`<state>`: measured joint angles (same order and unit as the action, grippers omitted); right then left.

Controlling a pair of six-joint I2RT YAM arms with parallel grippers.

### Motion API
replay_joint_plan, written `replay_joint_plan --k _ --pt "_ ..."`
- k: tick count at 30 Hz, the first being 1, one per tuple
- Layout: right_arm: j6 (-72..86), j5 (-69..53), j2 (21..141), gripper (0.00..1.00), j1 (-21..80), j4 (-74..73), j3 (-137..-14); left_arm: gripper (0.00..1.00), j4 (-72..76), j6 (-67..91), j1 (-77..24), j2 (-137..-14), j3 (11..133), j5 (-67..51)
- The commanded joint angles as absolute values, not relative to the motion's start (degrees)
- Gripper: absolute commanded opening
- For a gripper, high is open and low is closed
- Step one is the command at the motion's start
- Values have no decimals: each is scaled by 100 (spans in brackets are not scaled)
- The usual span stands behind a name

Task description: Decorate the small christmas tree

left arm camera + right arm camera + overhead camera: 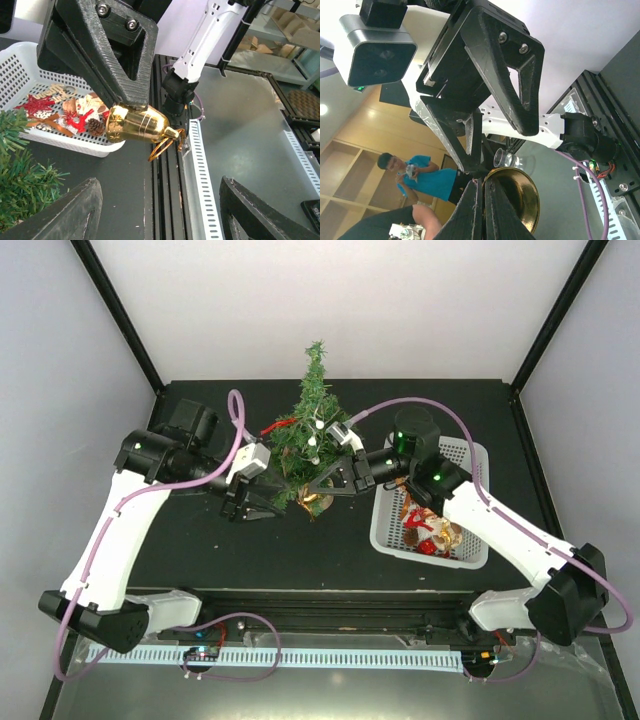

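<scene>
The small christmas tree [313, 420] stands upright at the middle back of the black table; its green branches [20, 175] fill the left wrist view's lower left. My right gripper [325, 490] is shut on the rim of a gold bell [316, 501] high in front of the tree. In the right wrist view its fingers [480, 182] pinch the bell's [520, 197] edge. The left wrist view shows the bell [137, 125] with its gold loop [162, 147] dangling. My left gripper [258, 508] is open just left of the bell, its jaws [160, 215] apart with nothing between them.
A white basket [478, 465] with several red, gold and pinecone ornaments [428, 532] sits to the right of the tree, seen also in the left wrist view as the basket [30, 65]. A slotted rail [200, 180] runs along the table's near edge.
</scene>
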<state>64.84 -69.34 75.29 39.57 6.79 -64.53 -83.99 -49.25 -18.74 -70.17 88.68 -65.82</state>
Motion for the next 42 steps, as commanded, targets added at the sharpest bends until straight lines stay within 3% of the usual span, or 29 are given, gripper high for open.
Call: replay_joint_plan --k 1,9,19,31,38,42 --pt "6510 -6883 7586 1 4020 740 -6604 65 -8341 -5032 -2004 -7099 9009 -6543" --pt "6513 -6913 7680 1 4060 771 -6583 64 -8267 -4984 -2115 -7213 9041 -6536" --pt "6513 -6939 7748 1 4087 791 -6609 41 -8252 -4957 -2192 -7304 9084 -6531" --pt "6478 -6901 7736 1 4088 773 -6583 28 -8336 -5007 -2279 -7304 9070 -6515" --pt "6458 -6875 7734 1 4083 740 -6565 7 -8332 -4994 -2307 -7304 9060 -6498" --pt "6442 -6855 7717 1 4087 714 -6548 2 -8323 -4972 -2312 -7304 9054 -6496"
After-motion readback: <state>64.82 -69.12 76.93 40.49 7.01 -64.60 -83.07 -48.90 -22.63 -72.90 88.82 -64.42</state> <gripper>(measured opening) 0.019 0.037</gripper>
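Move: The gold bell, held in the right fingertips, hangs about 5 cm to the right of the left hand, 1 cm farther out and roughly level, its cord loop towards the base. From the right hand the bell's middle is about 2 cm back, 1 cm left and 1 cm down. The tree stands some 12 cm ahead of the left hand, 8 cm right and 5 cm lower; the basket about 35 cm right, 12 cm ahead and 25 cm below. Ease the left gripper rightward and down, only about 1.5 cm in all, towards the bell's cord loop, then hold it there while the half-open fingers shut completely and pinch the cord just at the crown. Keep the right fingers clamped on the bell's rim, letting that hand sink and shift left by roughly 1 cm before it stays still. ##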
